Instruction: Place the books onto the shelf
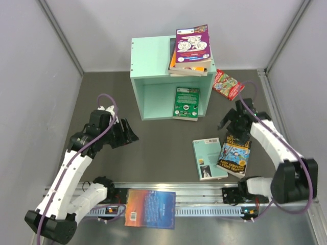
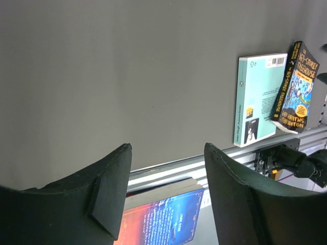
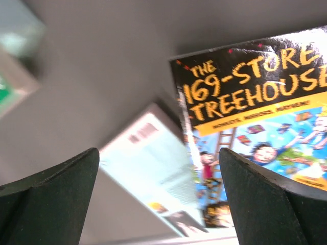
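The mint-green shelf stands at the back of the table, its open front facing me. A purple book lies on its top over an orange one. A green book lies in the opening, sticking out over the front edge. A red book lies to the right of the shelf. My right gripper is open and empty just above the Treehouse book and the teal book. My left gripper hangs open and empty over bare mat. A blue-orange book rests on the rail.
An aluminium rail carrying both arm bases runs along the near edge. Grey walls close in the dark mat on the left, back and right. Purple cables loop along both arms.
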`<move>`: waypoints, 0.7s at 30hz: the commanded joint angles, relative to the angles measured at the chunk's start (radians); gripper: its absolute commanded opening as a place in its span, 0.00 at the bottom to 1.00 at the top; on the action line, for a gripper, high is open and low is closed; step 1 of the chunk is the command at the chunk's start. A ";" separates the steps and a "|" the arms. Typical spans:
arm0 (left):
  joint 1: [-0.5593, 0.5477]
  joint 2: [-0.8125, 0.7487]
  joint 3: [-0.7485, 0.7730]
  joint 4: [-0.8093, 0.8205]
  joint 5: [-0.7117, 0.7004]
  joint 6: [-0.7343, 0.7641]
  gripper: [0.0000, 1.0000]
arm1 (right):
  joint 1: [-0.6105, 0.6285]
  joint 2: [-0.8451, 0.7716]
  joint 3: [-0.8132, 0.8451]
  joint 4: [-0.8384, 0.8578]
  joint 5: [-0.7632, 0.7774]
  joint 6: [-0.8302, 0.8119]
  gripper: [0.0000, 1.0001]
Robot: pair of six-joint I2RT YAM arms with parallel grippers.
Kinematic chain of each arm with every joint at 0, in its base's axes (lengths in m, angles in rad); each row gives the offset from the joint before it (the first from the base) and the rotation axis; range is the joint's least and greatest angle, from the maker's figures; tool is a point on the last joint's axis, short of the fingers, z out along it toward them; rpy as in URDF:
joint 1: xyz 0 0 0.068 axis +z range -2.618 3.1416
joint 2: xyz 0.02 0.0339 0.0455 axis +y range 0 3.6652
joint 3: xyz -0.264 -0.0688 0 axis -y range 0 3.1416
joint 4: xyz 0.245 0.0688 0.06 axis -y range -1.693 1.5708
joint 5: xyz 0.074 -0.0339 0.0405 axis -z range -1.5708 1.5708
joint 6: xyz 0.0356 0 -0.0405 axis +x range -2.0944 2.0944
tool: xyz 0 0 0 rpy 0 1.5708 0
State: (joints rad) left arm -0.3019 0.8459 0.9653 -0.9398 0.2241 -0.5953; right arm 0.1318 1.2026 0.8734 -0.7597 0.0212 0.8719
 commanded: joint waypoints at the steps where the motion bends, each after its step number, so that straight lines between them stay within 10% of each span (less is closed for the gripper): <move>1: -0.003 0.033 -0.005 0.099 0.047 0.014 0.63 | 0.066 0.149 0.128 -0.269 0.072 -0.232 1.00; 21: -0.005 -0.099 -0.048 -0.007 -0.038 0.015 0.63 | 0.118 0.485 0.187 -0.204 0.243 -0.347 1.00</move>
State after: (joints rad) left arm -0.3027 0.7605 0.9253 -0.9260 0.2153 -0.5777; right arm 0.2317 1.6447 1.0355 -1.0119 0.2317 0.5316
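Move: The Treehouse book lies face up about 8 cm back from the right hand, 3 cm to its right and 9 cm below. The teal book is beside it, some 9 cm left of the hand and 10 cm back. The green book already on the shelf floor is roughly 17 cm ahead and 19 cm left. From the idle left hand, the Treehouse book lies some 50 cm right, about 2 cm back and 19 cm lower. To the Treehouse book the right hand comes down some 6.5 cm, drawing back about 4 cm and 3 cm to the right, in over its title half. The wrist tips about 30 degrees, until the fingers point straight down, and swings some 20 degrees counter-clockwise. The fingers stay wide open, one by the book's left edge, the other over its cover; touch can't be made out. ##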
